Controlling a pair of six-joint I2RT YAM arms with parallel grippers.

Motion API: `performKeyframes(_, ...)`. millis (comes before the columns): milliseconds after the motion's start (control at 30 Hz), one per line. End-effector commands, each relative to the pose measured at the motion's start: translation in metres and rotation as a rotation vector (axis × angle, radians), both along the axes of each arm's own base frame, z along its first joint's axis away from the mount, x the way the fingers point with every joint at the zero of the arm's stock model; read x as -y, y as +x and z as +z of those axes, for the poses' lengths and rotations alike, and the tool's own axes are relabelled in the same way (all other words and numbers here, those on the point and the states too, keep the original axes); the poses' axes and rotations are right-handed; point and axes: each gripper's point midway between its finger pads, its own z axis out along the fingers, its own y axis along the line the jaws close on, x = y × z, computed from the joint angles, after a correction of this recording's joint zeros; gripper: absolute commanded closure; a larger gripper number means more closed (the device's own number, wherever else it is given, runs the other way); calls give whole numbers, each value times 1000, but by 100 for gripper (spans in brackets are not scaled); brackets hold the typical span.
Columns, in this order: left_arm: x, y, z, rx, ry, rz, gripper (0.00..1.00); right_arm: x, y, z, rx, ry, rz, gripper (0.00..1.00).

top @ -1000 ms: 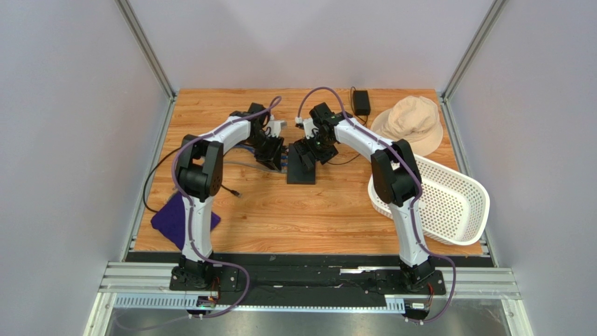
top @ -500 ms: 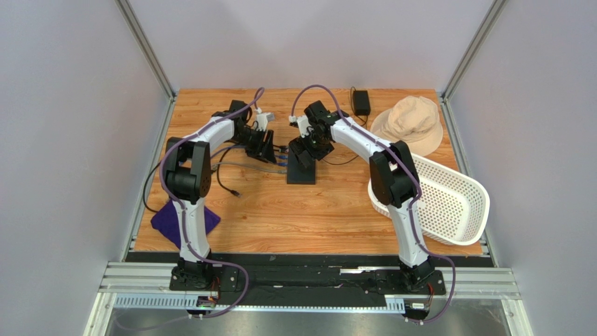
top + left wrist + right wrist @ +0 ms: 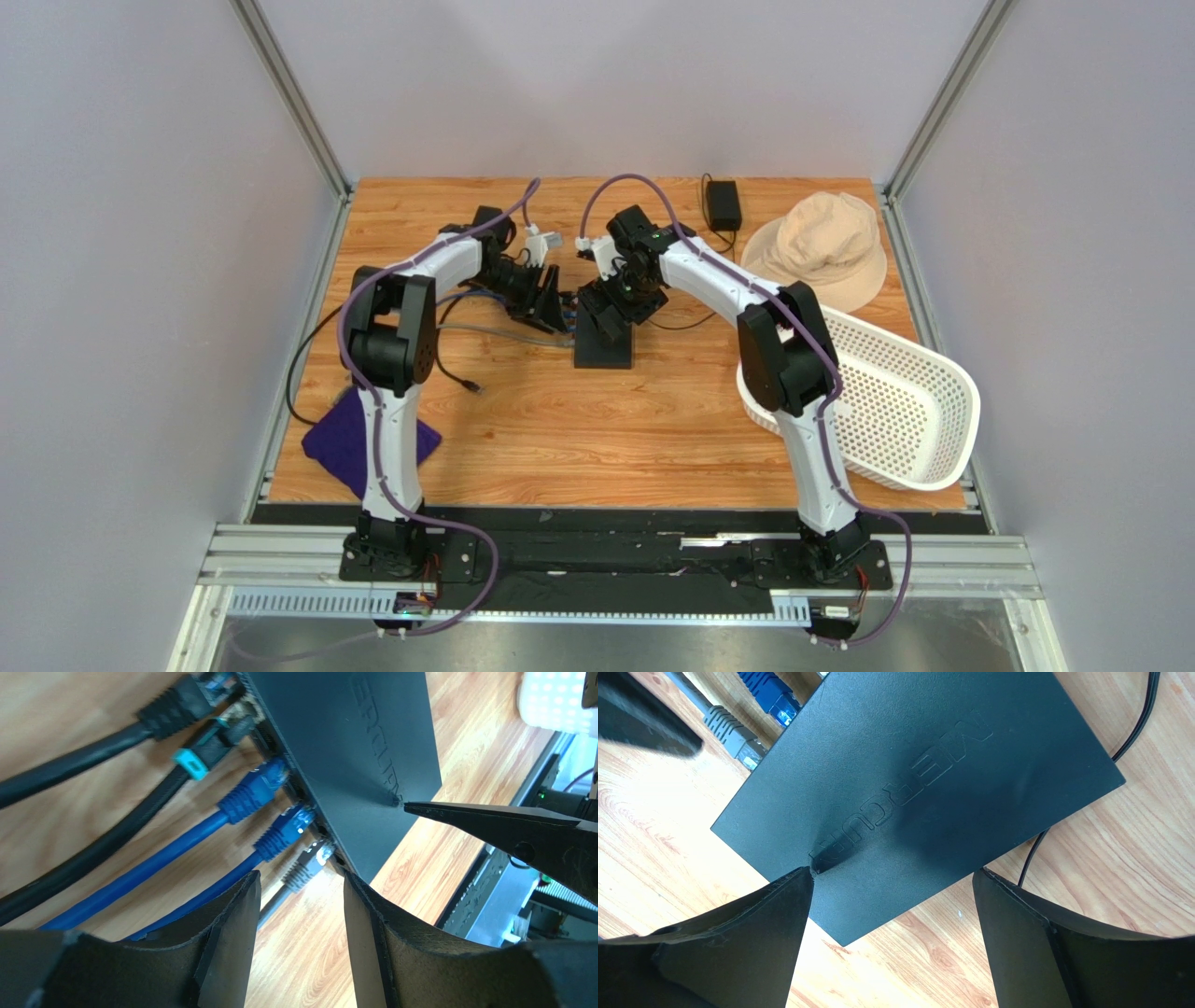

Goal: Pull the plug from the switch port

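Note:
The switch (image 3: 605, 340) is a flat black box in the middle of the table, shown close in the left wrist view (image 3: 351, 749) and the right wrist view (image 3: 927, 777). Several plugs sit in its port row: two black, two blue (image 3: 253, 792) and a grey plug (image 3: 307, 869) at the near end. My left gripper (image 3: 300, 878) is open, the grey plug just ahead of its gap and nothing between its fingers. My right gripper (image 3: 892, 876) is open above the switch's corner, one fingertip (image 3: 801, 878) touching the lid.
A small black adapter brick (image 3: 723, 205) sits at the back, a beige hat (image 3: 821, 245) to its right. A white perforated basket (image 3: 884, 406) stands at the right edge. A purple cloth (image 3: 351, 437) lies front left. A loose cable end (image 3: 471, 382) lies left of the switch.
My left gripper widened its jaws, drew back left from the ports, then came back toward them. The right arm shifted slightly left over the switch.

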Motion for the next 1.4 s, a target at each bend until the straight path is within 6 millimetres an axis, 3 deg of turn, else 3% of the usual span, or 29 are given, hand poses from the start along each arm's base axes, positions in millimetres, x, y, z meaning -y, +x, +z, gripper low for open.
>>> performKeyframes(0,10,-12,0,6,-19,-60,45,1,1,1,6,-5,12,11)
performKeyframes(167,7,-10,6,73,3,-43,45,1,1,0,7,-6,12,11)
performKeyframes(567,19,-21,-24,-43,77,-82,47,1,-6,-6,-75,48,18,11)
performKeyframes(800,18,-19,-31,-45,159,-66,50,6,-7,-15,-102,44,11,11)
performKeyframes(1033,3,-13,-41,-46,330,8,60,2,-8,-13,-119,68,-4,11)
performKeyframes(1367,-6,-16,-46,-80,434,43,69,1,-10,-15,-127,68,-19,11)
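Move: The grey plug, in the switch's port nearest the base, lies about 2 cm back of the left hand, 2 cm to its right and 3 cm below. The near blue plug sits roughly level with the hand, 2 cm right, and the far blue plug some 1 cm ahead; the switch's middle is about 7 cm right. From the right hand, already on the switch, the grey plug is about 6 cm left, 1 cm back and 2 cm lower; the switch's middle lies 1 cm left and 1 cm ahead. Bring the left gripper about 2 cm down and 1.5 cm back and to the right, past the blue plugs to the grey one. Then tilt its fingers some 15 degrees steeper towards the table and close them to a narrow gap astride the plug's boot. Keep the right hand wide open with one fingertip on the switch's top, letting it sink just under 1 cm as the wrist tips slightly. ##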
